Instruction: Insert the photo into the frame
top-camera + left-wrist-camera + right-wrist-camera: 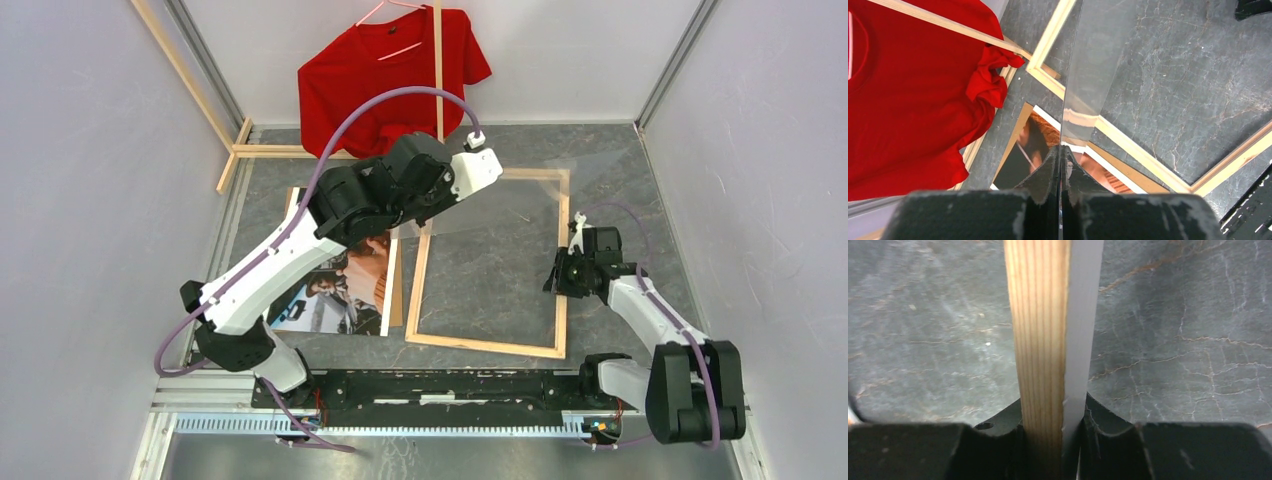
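Note:
The frame (480,345) lies flat on the dark table, pale wood side up. My right gripper (560,272) is shut on its right rail, and in the right wrist view the wood-and-white rail (1040,315) stands pinched between the fingers of that gripper (1053,405). The photo (340,295) lies face up left of the frame, partly under my left arm. My left gripper (1062,150) is shut on the edge of a clear sheet (1098,60). The sheet (560,200) hangs tilted above the frame's far half. Below it in the left wrist view are the photo (1023,155) and the frame (1143,152).
A brown cardboard sheet (397,290) lies under the photo, its edge showing beside the frame. A red T-shirt (385,85) hangs on a wooden rack (190,80) at the back left. Pale walls close in both sides.

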{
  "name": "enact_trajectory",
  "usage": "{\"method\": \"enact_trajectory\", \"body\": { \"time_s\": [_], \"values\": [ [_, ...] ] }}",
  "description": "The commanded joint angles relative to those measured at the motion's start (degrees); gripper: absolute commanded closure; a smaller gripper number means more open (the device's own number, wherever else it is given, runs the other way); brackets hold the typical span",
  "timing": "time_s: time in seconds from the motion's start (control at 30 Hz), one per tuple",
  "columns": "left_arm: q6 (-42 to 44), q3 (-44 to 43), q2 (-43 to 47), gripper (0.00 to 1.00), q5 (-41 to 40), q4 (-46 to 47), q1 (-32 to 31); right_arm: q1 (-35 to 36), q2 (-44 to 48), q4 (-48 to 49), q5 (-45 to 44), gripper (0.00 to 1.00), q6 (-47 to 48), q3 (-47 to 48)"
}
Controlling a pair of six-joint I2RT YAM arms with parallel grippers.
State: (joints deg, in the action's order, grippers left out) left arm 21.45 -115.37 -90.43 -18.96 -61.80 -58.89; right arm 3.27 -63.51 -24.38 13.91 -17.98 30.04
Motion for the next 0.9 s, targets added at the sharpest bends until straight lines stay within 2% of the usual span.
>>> {"method": "enact_trajectory", "body": {
  "time_s": [0.0, 0.1, 0.2, 0.23, 0.3, 0.43, 0.5, 0.67, 0.87],
  "values": [
    [1.88, -0.08, 4.82, 0.98, 0.44, 0.66, -0.15, 0.17, -3.92, 6.71, -3.8, 0.82, 2.77, -1.9],
    [1.13, 2.35, 6.02, 0.98, 0.59, 0.29, -0.07, 0.19, -5.45, 8.06, -4.37, 0.81, 2.42, -2.7],
    [-0.07, 5.15, 7.28, 0.98, 0.5, 0.37, -0.09, 0.19, -6.35, 8.38, -5.59, 0.74, 2.32, -2.71],
    [-0.58, 5.96, 7.6, 0.98, 0.51, 0.55, -0.1, 0.17, -6.5, 8.55, -5.66, 0.71, 2.19, -2.79],
    [-1.08, 7.16, 8.14, 0.98, 0.3, 1.34, -0.08, 0.16, -6.78, 8.74, -6.07, 0.57, 2.11, -2.88],
    [-1.32, 7.79, 8.78, 0.98, -1.27, 2.67, -0.11, 0.17, -6.63, 7.08, -7.7, 0.41, 3.7, -2.53],
    [-1.4, 7.51, 8.85, 0.98, -1.57, 3.16, -0.08, 0.22, -5.68, 6.42, -7.85, 0.37, 4.4, -2.75],
    [-1.42, 6.0, 8.07, 0.98, -2.75, 4.18, -0.08, 0.28, -4.21, 5.36, -9.32, 0.36, 5.1, -2.48],
    [3.06, 5.11, 8.44, 0.98, -12.8, 12.58, 0.47, 1.37, 2.34, 3.3, -12.6, 0.25, 3.1, 3.1]
  ]
}}
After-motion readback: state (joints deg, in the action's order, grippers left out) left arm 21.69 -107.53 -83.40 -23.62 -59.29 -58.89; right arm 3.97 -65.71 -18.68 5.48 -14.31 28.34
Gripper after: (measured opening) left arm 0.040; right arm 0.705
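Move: The frame's right bar is still pinched in the right hand; the frame's middle lies about 15 cm to that hand's left, 5 cm farther out and some 3 cm lower. From the left hand, which holds the clear sheet up high, the frame's middle is roughly 13 cm to the right, 2 cm ahead and 35 cm below. The photo lies about 18 cm to the left hand's left, 2 cm ahead and 36 cm down. The frame's right bar is set down on the table by the right hand, which sinks about 2 cm, then opens wide and lets go. Its parted fingers ease forward, then to the right, still low astride the bar. The left hand keeps its pinch on the clear sheet and carries it about 3 cm left, at first also a little back, with its height nearly unchanged. ##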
